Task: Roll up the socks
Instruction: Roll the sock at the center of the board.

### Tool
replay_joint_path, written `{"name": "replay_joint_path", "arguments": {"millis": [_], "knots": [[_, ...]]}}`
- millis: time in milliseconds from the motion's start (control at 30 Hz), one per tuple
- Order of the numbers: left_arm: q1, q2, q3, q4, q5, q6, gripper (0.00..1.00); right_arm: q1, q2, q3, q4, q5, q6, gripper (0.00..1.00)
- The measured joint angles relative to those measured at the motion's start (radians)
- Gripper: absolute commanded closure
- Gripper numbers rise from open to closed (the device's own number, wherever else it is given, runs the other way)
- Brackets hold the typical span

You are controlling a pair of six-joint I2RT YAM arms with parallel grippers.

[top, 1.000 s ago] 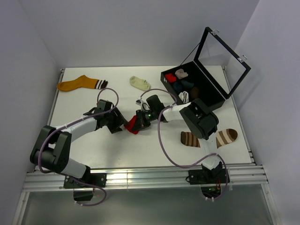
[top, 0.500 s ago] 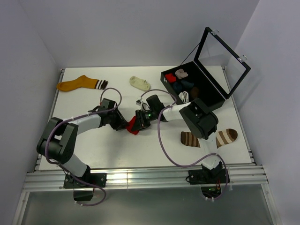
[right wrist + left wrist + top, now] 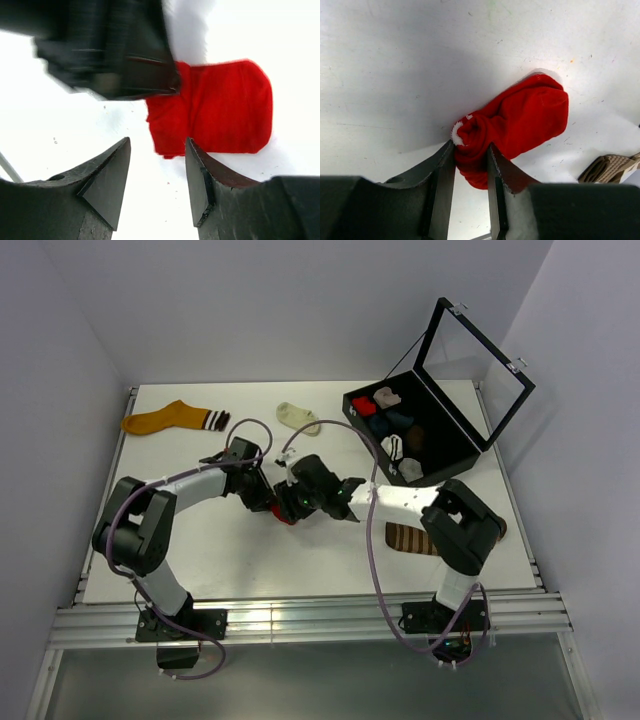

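The red sock [image 3: 530,115] lies mid-table, one end rolled into a tight bunch. My left gripper [image 3: 470,155] is shut on that rolled end. My right gripper [image 3: 157,142] stands open just off the sock's [image 3: 220,110] near edge, with nothing between its fingers. From above, both grippers meet over the red sock [image 3: 284,516], left gripper [image 3: 267,500] on its left and right gripper [image 3: 296,500] on its right. A cream ankle sock [image 3: 298,417] lies flat at the back. A brown sock with pale stripes [image 3: 408,538] lies at the right, partly under the right arm.
An orange sock with a striped cuff [image 3: 165,420] lies at the back left. An open black box [image 3: 455,445] with its lid up stands at the back right and holds several rolled socks. The brown striped sock [image 3: 607,167] shows at the left wrist view's right edge.
My right gripper has opened and let go of the red sock, and has risen a little. My left gripper has moved right and closed on the rolled end.
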Motion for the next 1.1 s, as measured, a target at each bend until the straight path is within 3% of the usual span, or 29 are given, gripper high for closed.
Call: {"name": "replay_joint_path", "arguments": {"millis": [233,467,567,633,667,700,767,900,1100], "knots": [[-0.005,0.038,0.064,-0.068,-0.003,0.022,0.66,0.156,-0.019,0.001,0.003,0.275,-0.135,0.45],[-0.006,0.052,0.083,-0.087,0.001,0.030,0.66,0.213,0.074,0.002,0.029,0.431,-0.214,0.48],[-0.006,0.053,0.084,-0.088,0.004,0.036,0.64,0.220,0.103,0.003,0.048,0.467,-0.238,0.56],[-0.006,0.055,0.084,-0.087,0.007,0.039,0.61,0.221,0.111,0.009,0.051,0.484,-0.246,0.70],[-0.005,0.055,0.084,-0.087,0.007,0.039,0.61,0.222,0.114,0.010,0.055,0.486,-0.248,0.77],[-0.005,0.055,0.084,-0.085,0.007,0.039,0.59,0.222,0.114,0.010,0.058,0.487,-0.251,0.90],[-0.004,0.055,0.084,-0.085,0.006,0.040,0.52,0.221,0.114,0.010,0.068,0.483,-0.251,0.98],[0.008,0.050,0.083,-0.090,0.003,0.036,0.37,0.200,0.112,0.005,0.087,0.424,-0.238,1.00],[0.076,-0.043,0.033,-0.070,0.007,0.021,0.30,0.093,0.089,-0.011,0.106,0.183,-0.168,1.00]]}}
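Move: My left hand already has its fingers around the left, far end of the red sock's roll. The sock's middle is about 2 cm ahead and 4 cm to the right of that hand, 1 cm lower. From my right hand, hovering half open, it is some 5 cm ahead, straight in line, and 4 cm below. The pale sock lies roughly 25 cm ahead and 2 cm right; the black box, 22 cm ahead and 31 cm right. I back my right hand off slightly with a small lift, swinging its fingers some 30 degrees from leftward to more forward, then lower it about 4 cm to the roll's near end and pinch it shut there, starting to swing the wrist back. As it closes, my left hand, holding still until then, opens and comes free, rising and drifting left about 2 cm each. ##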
